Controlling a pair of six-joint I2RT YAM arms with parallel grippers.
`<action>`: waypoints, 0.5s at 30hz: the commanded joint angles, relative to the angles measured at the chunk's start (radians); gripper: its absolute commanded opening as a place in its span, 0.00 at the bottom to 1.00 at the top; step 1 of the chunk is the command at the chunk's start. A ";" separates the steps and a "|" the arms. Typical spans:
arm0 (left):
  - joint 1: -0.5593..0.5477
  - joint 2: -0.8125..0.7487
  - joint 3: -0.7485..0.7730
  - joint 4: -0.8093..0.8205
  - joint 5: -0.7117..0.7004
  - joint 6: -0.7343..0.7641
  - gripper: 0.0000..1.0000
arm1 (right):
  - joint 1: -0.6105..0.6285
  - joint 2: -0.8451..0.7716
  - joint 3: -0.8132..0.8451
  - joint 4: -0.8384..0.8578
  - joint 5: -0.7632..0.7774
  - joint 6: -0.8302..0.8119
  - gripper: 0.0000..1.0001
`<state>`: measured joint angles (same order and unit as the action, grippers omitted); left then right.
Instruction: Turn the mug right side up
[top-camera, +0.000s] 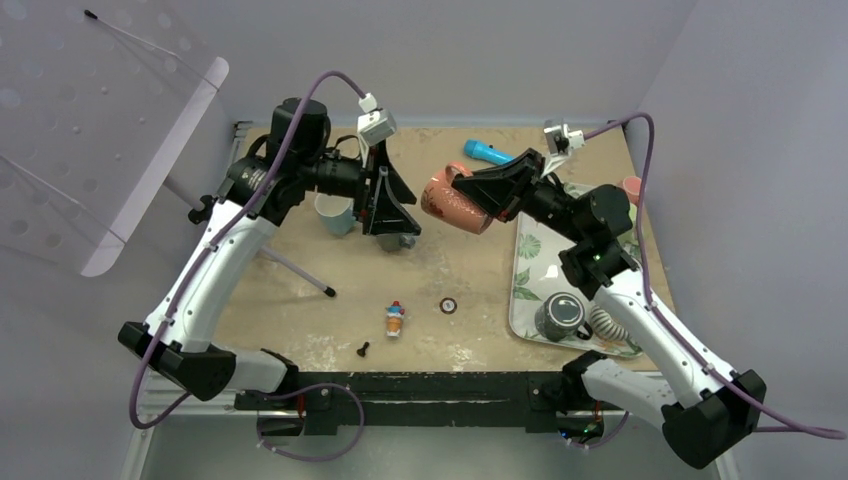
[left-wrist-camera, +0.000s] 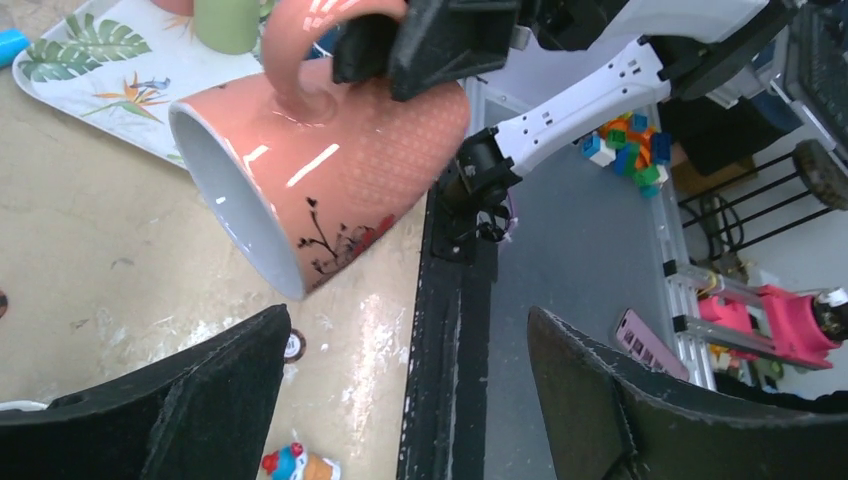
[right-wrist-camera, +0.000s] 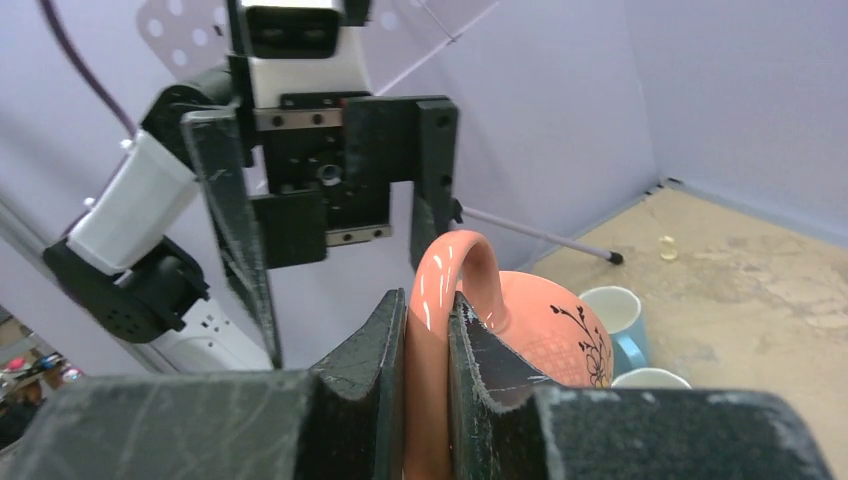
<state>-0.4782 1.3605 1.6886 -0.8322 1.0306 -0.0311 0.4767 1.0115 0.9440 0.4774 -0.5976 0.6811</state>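
Observation:
The pink mug (top-camera: 455, 205) with a dark flower print hangs in the air over the middle of the table, lying on its side with its white mouth toward the left arm. My right gripper (top-camera: 478, 186) is shut on the mug's handle (right-wrist-camera: 452, 290); the handle sits pinched between the two fingers. In the left wrist view the mug (left-wrist-camera: 320, 170) lies ahead, mouth facing the camera's left. My left gripper (top-camera: 392, 200) is open and empty, jaws wide apart, just left of the mug and facing it.
A light blue mug (top-camera: 335, 213) and a grey cup (top-camera: 400, 240) stand under the left gripper. A leaf-print tray (top-camera: 527, 262) at the right holds a dark mug (top-camera: 560, 317). A blue object (top-camera: 487, 152), a small figurine (top-camera: 395, 319) and a small disc (top-camera: 449, 305) lie on the table.

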 joint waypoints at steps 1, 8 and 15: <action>-0.001 0.012 -0.019 0.166 0.054 -0.186 0.90 | 0.038 -0.031 0.040 0.199 0.025 0.059 0.00; -0.029 0.027 0.009 0.197 0.107 -0.203 0.81 | 0.077 -0.009 0.048 0.232 0.009 0.069 0.00; -0.071 0.017 -0.058 0.287 0.213 -0.271 0.05 | 0.083 0.032 0.053 0.238 0.012 0.057 0.00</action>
<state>-0.5228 1.3911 1.6539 -0.6319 1.1412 -0.2523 0.5552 1.0222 0.9447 0.6235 -0.6067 0.7486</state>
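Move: About 8 cm to the right of the left hand, a couple of centimetres farther out and roughly level with it, hangs the coral mug, mouth towards that hand. On the table about 33 cm below the left hand, the grey mug stands some 14 cm ahead and 2 cm left, the light-blue mug about 21 cm ahead and 14 cm left. The right hand already grips the coral mug's handle; the mug's middle is about 3 cm back, 2 cm left and 4 cm below that hand, and the open left gripper awaiting it is roughly 10 cm left, 5 cm back and 4 cm below. Closing on the mug's rim, the left fingers start wide open and end nearly shut, pinching the rim wall on its side nearer the bases, as the hand slides about 2 cm right and rises slightly, easing back late. The right hand keeps the handle and carries the mug to meet them, some 4 cm back and up with a little left, turning only slightly. ##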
